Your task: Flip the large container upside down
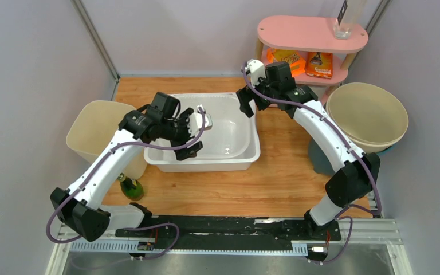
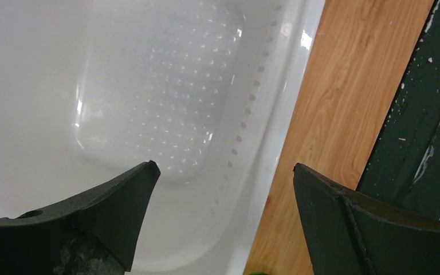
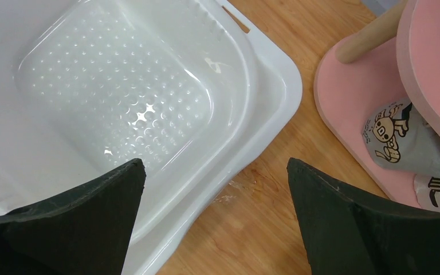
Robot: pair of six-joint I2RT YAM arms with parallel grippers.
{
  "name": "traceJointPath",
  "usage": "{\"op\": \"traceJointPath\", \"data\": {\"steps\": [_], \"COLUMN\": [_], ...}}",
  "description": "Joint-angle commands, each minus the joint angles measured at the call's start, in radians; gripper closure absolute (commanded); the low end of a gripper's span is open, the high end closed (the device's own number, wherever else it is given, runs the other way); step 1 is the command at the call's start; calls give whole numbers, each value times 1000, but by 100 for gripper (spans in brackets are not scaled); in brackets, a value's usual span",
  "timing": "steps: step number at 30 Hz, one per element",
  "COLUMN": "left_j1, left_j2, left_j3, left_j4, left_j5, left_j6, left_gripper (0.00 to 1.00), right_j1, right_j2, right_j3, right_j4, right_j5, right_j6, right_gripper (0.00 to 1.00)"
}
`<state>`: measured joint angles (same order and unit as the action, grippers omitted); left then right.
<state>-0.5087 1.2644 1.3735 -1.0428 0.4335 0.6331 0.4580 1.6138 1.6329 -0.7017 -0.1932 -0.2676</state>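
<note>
The large container (image 1: 229, 161) is a white plastic tub standing upright in the middle of the wooden table, with nothing inside. My left gripper (image 1: 196, 134) hovers over its near-left part, open. In the left wrist view the left gripper (image 2: 224, 165) straddles the tub (image 2: 149, 86), one finger over the inside and the other over the wood. My right gripper (image 1: 246, 105) hangs open above the tub's far right corner. The right wrist view shows the right gripper (image 3: 215, 161) over the rim of the tub (image 3: 120, 91), holding nothing.
A beige bin (image 1: 94, 134) stands left of the tub, with a green bottle (image 1: 130, 188) in front of it. A large beige bowl (image 1: 366, 114) sits at the right. A pink shelf (image 1: 312, 31) with snack packets (image 1: 319, 64) stands at the back right. A black rail (image 1: 229, 226) runs along the near edge.
</note>
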Motion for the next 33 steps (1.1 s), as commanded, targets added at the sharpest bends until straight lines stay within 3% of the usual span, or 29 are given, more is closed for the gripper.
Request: {"op": "traceJointPath", "data": {"steps": [1, 10, 17, 22, 27, 33], "left_j1": [-33, -186, -263, -266, -262, -179], "left_j2": [-6, 35, 55, 82, 118, 150], "left_j3": [-80, -134, -218, -248, -269, -256], "left_j4": [93, 222, 402, 479, 578, 631], "left_j5": [-11, -129, -219, -222, -371, -419], "left_j6": [15, -11, -37, -24, -28, 47], "left_gripper": [0, 0, 0, 0, 0, 0], "right_j1": [7, 6, 7, 8, 5, 5], "right_j2": [-52, -195, -194, -156, -94, -7], "right_j3": [-2, -71, -149, -135, -84, -44], "right_j4": [14, -39, -81, -99, -90, -18], "right_j5": [-52, -168, -224, -214, -193, -181], "right_j6": [1, -121, -87, -76, -49, 65], "right_gripper": [0, 0, 2, 3, 3, 6]}}
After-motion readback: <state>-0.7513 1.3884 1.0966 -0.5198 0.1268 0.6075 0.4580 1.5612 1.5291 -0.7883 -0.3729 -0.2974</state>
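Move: The container's near rim is the left hand's goal: the spot to catch is some 4 cm back, 6 cm to its right and 8 cm below. The cream bin stands about 28 cm to that hand's left and 2 cm farther out, the green bottle 23 cm left and 15 cm back. From the right hand, the middle of the container's right rim is roughly 6 cm back, 2 cm left and 10 cm down; the pink shelf stands 13 cm ahead and 18 cm right. The container's near rim comes between the wide-open left fingers as that hand sinks about 8 cm and shifts right, then pushes forward some 5 cm, fingertips swinging forward, the outer finger against the rim's outside. Beside the right rim the right hand draws back about 7 cm, rising first, then dips and eases forward, tipping down, its fingers open. ##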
